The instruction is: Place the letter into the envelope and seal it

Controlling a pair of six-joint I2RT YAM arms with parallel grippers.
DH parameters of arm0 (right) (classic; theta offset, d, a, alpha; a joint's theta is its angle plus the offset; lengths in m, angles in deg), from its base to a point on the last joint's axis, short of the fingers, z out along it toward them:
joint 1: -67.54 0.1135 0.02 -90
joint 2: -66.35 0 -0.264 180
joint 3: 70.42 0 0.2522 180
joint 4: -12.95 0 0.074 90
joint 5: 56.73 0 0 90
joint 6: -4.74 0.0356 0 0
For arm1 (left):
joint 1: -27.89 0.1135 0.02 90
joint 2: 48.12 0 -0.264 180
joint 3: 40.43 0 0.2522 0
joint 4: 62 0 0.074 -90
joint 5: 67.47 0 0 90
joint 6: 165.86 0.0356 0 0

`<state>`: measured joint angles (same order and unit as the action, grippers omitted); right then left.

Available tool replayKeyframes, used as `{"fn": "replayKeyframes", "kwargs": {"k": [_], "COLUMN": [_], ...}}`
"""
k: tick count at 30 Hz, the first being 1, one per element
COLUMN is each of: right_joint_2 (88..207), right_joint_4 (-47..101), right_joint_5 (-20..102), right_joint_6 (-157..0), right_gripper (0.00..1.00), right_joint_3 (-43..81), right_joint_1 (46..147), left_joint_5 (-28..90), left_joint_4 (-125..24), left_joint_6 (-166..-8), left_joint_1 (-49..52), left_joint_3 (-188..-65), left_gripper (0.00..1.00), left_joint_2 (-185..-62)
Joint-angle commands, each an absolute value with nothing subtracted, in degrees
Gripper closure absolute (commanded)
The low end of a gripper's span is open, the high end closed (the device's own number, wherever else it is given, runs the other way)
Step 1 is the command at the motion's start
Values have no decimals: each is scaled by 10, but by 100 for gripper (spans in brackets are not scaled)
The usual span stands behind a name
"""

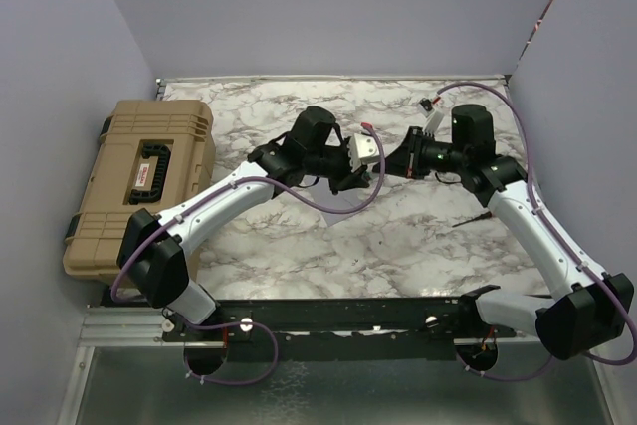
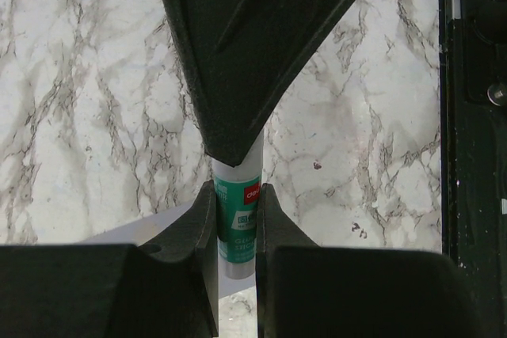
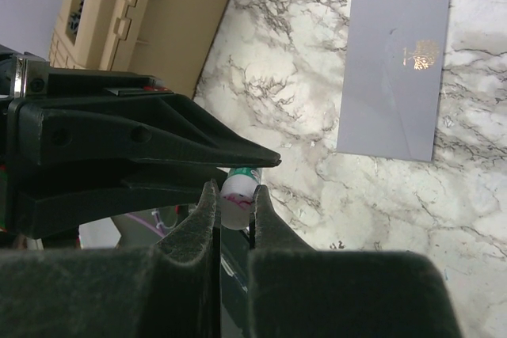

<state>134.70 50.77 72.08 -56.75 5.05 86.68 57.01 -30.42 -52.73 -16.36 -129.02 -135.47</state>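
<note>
A green-and-white glue stick (image 2: 238,223) is held above the marble table between both grippers. My left gripper (image 2: 238,191) is shut on its labelled body. My right gripper (image 3: 235,195) is shut on its white end (image 3: 240,184), coming in from the opposite side as a dark wedge (image 2: 253,53). In the top view the two grippers meet nose to nose over the middle of the table (image 1: 383,164). The envelope (image 3: 396,61), light grey with a small gold emblem, lies flat on the table below and beyond them.
A big tan hard case (image 1: 139,181) lies along the left side of the table. Grey walls close in the left, back and right. A black mounting rail (image 1: 328,316) runs along the near edge.
</note>
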Motion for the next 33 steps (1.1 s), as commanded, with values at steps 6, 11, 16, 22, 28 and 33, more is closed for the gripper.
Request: {"fn": "replayKeyframes", "kwargs": {"k": [6, 11, 16, 22, 28, 33], "right_joint_2": [1370, 1382, 1396, 1416, 1400, 1392], "right_joint_4": [533, 501, 462, 408, 417, 550], "right_joint_5": [743, 764, 773, 751, 707, 605], "right_joint_6": [-531, -501, -468, -428, -429, -517], "right_gripper": [99, 99, 99, 99, 99, 95], "right_joint_3": [-1, -37, -69, -110, -86, 50], "right_joint_1": [928, 944, 970, 996, 999, 997], "left_joint_5": [692, 718, 714, 709, 680, 614], "left_joint_4": [-447, -447, -448, -471, -480, -596], "left_joint_6": [-480, -466, -460, -468, -486, -630], "left_joint_1": [-184, -193, -197, -197, -197, -197], "left_joint_3": [-1417, -1423, -1431, -1417, -1387, -1259], "left_gripper": [100, 100, 100, 100, 100, 100], "left_joint_2": [-1367, -1374, -1379, -1381, -1366, -1317]}}
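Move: The white end of the glue stick, already pinched by the right hand, lies about 3 cm to the right of the left hand, 3 cm above it and some 1 cm farther out. From the right hand, the green barrel gripped by the left fingers is about 3 cm to the left, 3 cm lower and 1 cm back. The grey envelope lies flat roughly 8 cm ahead of the left hand, 9 cm to its left and 21 cm below. The glue stick stays pinched at both ends, green barrel in the left fingers and white end in the right, while both hands carry it together, first hardly moving, then down about 5 cm and some 3 cm to the left, easing slightly back. The left fingers tip some 15 degrees steeper on the way, and near the end both hands turn about 1 cm forward again, grips kept shut. ##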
